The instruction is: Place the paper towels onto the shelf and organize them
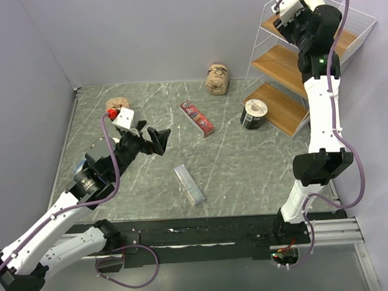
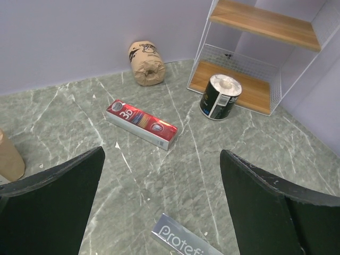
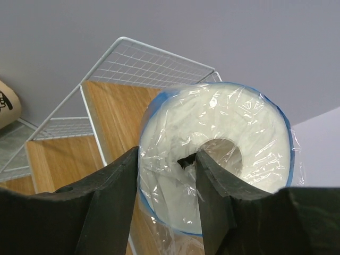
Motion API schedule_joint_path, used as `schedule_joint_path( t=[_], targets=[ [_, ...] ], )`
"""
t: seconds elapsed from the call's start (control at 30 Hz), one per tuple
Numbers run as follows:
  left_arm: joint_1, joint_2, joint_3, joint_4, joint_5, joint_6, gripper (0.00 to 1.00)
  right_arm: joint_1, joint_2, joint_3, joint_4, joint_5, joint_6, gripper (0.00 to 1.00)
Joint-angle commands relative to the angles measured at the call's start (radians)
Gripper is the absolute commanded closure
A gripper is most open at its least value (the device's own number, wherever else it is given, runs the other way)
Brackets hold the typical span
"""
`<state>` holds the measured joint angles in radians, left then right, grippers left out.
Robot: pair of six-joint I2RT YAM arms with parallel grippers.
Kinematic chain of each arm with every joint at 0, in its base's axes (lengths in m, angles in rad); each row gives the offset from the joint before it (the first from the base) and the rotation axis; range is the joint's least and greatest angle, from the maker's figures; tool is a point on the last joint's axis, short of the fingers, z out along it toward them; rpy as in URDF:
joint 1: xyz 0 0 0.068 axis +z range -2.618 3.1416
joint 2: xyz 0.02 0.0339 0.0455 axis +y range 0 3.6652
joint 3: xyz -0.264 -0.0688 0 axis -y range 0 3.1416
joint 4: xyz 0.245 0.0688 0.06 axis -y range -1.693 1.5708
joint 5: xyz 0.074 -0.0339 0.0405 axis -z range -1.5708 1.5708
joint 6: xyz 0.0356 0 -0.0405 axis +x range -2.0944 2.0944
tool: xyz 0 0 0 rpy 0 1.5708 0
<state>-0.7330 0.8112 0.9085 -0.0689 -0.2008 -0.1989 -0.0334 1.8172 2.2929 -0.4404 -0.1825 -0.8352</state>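
Observation:
My right gripper (image 1: 295, 9) is raised over the top tier of the white wire shelf (image 1: 287, 67). It is shut on a blue-wrapped paper towel roll (image 3: 218, 154), with one finger in the core and one outside the wall (image 3: 169, 159). My left gripper (image 1: 154, 139) is open and empty above the floor (image 2: 162, 154). A black-wrapped roll (image 1: 254, 114) stands upright in front of the bottom tier. One tan roll (image 1: 217, 79) lies at the back wall. Another tan roll (image 1: 117, 105) sits behind my left wrist. The other rolls are hidden.
A flat red packet (image 1: 197, 118) lies mid-table and shows in the left wrist view (image 2: 141, 123). A grey bar (image 1: 190, 184) lies below my left gripper (image 2: 183, 239). The shelf (image 2: 255, 53) stands in the back right corner against the walls.

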Motion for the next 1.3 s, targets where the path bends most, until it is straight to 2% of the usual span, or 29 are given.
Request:
schedule_joint_path(
  t=[0.0, 0.17, 0.4, 0.6, 0.77, 0.83, 0.87, 0.9, 0.97, 1.0, 1.07, 1.1, 1.13, 1.23, 1.27],
  targets=[
    [0.020, -0.003, 0.006, 0.032, 0.012, 0.006, 0.04, -0.011, -0.009, 0.051, 0.134, -0.031, -0.033, 0.46],
    [0.041, -0.023, -0.005, 0.046, 0.008, 0.004, 0.04, -0.017, 0.010, 0.057, 0.190, -0.006, -0.025, 0.34],
    [0.061, -0.017, -0.002, 0.038, 0.008, 0.004, 0.03, -0.019, 0.021, 0.083, 0.232, -0.018, 0.011, 0.32],
    [0.064, -0.011, -0.002, 0.040, 0.001, 0.003, 0.03, -0.017, -0.024, 0.074, 0.190, -0.038, 0.067, 0.30],
    [0.070, -0.010, 0.000, 0.038, -0.003, -0.005, 0.04, 0.015, -0.140, -0.076, 0.226, -0.015, 0.116, 0.29],
    [0.069, -0.010, 0.000, 0.040, -0.012, -0.010, 0.04, 0.029, -0.214, -0.168, 0.236, 0.044, 0.155, 0.28],
    [0.069, -0.007, 0.000, 0.040, -0.015, -0.016, 0.04, 0.077, -0.272, -0.206, 0.236, 0.075, 0.178, 0.28],
    [0.070, -0.007, 0.000, 0.040, -0.025, -0.019, 0.04, 0.098, -0.306, -0.293, 0.238, 0.128, 0.200, 0.25],
    [0.069, -0.003, -0.005, 0.044, -0.034, -0.033, 0.04, 0.183, -0.414, -0.402, 0.274, 0.236, 0.277, 0.23],
    [0.069, 0.002, -0.006, 0.044, -0.049, -0.040, 0.04, 0.219, -0.453, -0.509, 0.281, 0.288, 0.312, 0.22],
    [0.069, 0.020, -0.010, 0.050, -0.075, -0.068, 0.03, 0.272, -0.574, -0.610, 0.232, 0.403, 0.492, 0.22],
    [0.067, 0.029, -0.008, 0.047, -0.089, -0.076, 0.03, 0.312, -0.617, -0.698, 0.192, 0.403, 0.578, 0.22],
    [0.064, 0.042, -0.003, 0.028, -0.150, -0.092, 0.04, 0.323, -0.663, -0.748, 0.148, 0.349, 0.752, 0.23],
    [0.063, 0.107, 0.041, -0.050, -0.294, -0.207, 0.04, 0.340, -0.835, -0.973, 0.060, 0.218, 1.012, 0.25],
    [0.066, 0.146, 0.076, -0.151, -0.334, -0.282, 0.04, 0.342, -0.905, -1.025, 0.051, 0.148, 1.053, 0.25]
  ],
)
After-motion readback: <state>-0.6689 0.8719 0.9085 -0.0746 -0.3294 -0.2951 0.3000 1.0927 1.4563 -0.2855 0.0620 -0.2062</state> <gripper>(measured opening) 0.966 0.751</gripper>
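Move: The blue-wrapped paper towels are between my right fingertips at their near rim, end face turned towards me, their middle about 6 cm ahead, 3 cm right and 3 cm lower. The top shelf's middle lies about level ahead, 4 cm right and 9 cm below that hand; the middle shelf's is 20 cm lower still. The black-wrapped roll stands about 13 cm back, 8 cm left and 43 cm down. From my left hand the blue roll lies some 32 cm ahead, 43 cm right and 14 cm up. I open my right fingers further to let the blue roll go, lifting nearly 5 cm while the fingertips tip up about 10 degrees. Then I speed back and left off the top shelf, sinking, some 18 cm back, with the hand's left side rolling up, towards the black-wrapped roll. Late on, my open left hand eases forward, left and down, turning slightly counter-clockwise. ##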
